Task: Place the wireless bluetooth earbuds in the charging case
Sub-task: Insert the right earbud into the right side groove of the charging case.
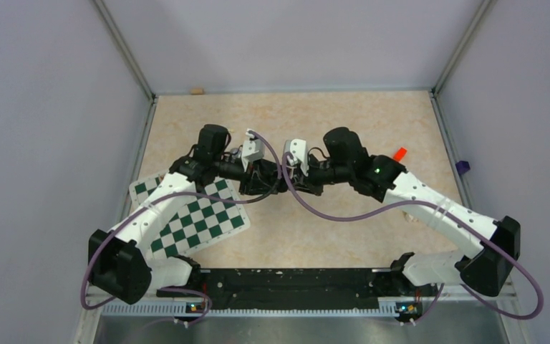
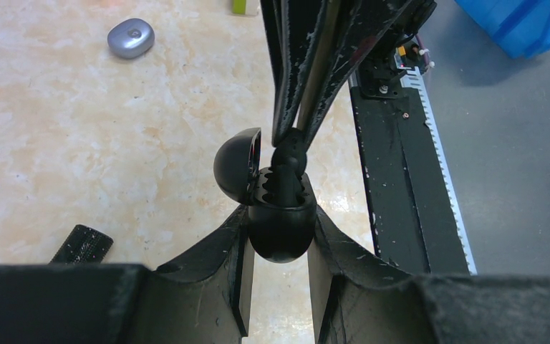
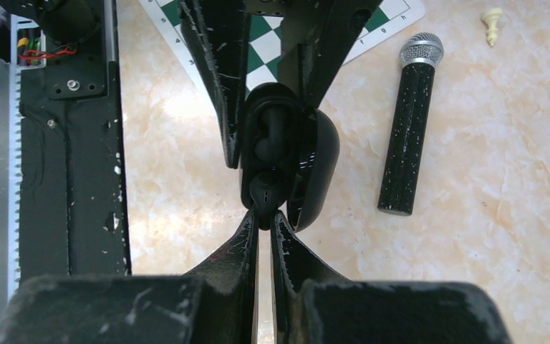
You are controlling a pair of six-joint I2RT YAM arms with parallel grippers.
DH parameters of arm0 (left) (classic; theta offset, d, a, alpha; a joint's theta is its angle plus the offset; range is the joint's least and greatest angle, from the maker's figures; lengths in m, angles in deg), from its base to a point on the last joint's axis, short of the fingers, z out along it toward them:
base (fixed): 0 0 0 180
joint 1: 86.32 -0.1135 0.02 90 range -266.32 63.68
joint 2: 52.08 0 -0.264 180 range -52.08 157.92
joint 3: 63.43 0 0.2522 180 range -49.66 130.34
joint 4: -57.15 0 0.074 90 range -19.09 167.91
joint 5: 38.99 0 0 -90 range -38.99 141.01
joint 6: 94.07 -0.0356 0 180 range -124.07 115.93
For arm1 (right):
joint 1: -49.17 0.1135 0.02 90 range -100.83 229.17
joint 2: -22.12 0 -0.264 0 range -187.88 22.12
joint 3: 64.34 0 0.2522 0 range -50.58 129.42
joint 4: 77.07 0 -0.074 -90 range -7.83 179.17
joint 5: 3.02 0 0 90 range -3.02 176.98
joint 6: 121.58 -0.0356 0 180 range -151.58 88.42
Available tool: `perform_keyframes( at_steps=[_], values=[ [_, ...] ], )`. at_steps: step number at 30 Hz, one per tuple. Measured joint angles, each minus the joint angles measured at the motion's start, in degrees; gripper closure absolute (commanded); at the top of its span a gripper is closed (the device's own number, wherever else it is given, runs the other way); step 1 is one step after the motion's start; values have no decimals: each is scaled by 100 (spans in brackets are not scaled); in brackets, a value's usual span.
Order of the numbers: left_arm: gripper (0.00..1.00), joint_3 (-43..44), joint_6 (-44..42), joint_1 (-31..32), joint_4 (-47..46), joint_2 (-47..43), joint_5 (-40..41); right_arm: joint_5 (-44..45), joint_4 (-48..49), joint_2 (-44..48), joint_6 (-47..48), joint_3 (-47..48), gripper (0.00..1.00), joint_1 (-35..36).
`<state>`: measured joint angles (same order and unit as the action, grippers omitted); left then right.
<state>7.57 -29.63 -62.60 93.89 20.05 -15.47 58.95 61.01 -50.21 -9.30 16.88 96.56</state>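
My left gripper (image 2: 281, 221) is shut on the black charging case (image 2: 279, 236), gripping its rounded body from both sides. The case's lid (image 2: 235, 168) stands open on the far side. My right gripper (image 3: 266, 217) is shut on a black earbud (image 3: 265, 192), whose far end sits in the mouth of the case (image 3: 271, 136). In the left wrist view this earbud (image 2: 291, 149) shows between the right gripper's fingers (image 2: 308, 72) and the case opening. From the top, the two grippers meet tip to tip at mid-table: left gripper (image 1: 261, 177), right gripper (image 1: 297, 172). No other earbuds show.
A closed pale purple pod (image 2: 130, 37) lies on the table. A black microphone (image 3: 408, 122) lies beside the case, with a cream chess piece (image 3: 493, 25) beyond it. A green chessboard (image 1: 186, 222) sits front left, a red object (image 1: 399, 153) at the right.
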Motion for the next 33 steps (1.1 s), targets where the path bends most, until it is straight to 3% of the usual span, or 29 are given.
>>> perform_keyframes(
  at_steps=[14,24,33],
  values=[
    [100,-4,13,0,-24,-63,-13,273,197,-52,17,-46,100,173],
    [100,-11,13,0,-37,-87,-4,291,17,-48,129,-13,64,201],
    [100,-17,13,0,-72,-118,-11,365,-433,280,358,573,60,227]
  ],
)
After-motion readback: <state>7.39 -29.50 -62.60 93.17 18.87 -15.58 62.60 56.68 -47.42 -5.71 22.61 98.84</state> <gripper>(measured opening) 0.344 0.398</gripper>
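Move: The groove for the right earbud lies about 2 cm to the left of the right hand and 1 cm below it, in the open case; the earbud is still between that hand's fingertips. The lid stands some 3 cm ahead and 3 cm left, the other groove about 4 cm left, straight across. The microphone lies on the table some 13 cm ahead, 11 cm left and 20 cm below. From the left hand, which grips the case, the groove is about 2 cm to the right, level with it. Still pinching the earbud, the right fingers ease it leftward by a little under 1 cm into the groove while the left hand keeps its grip and holds the case nearly still. The right fingers then open to about two fifths, let go of the earbud and come away upward by some 5 cm, drawing about 1 cm to the right and slightly back. ##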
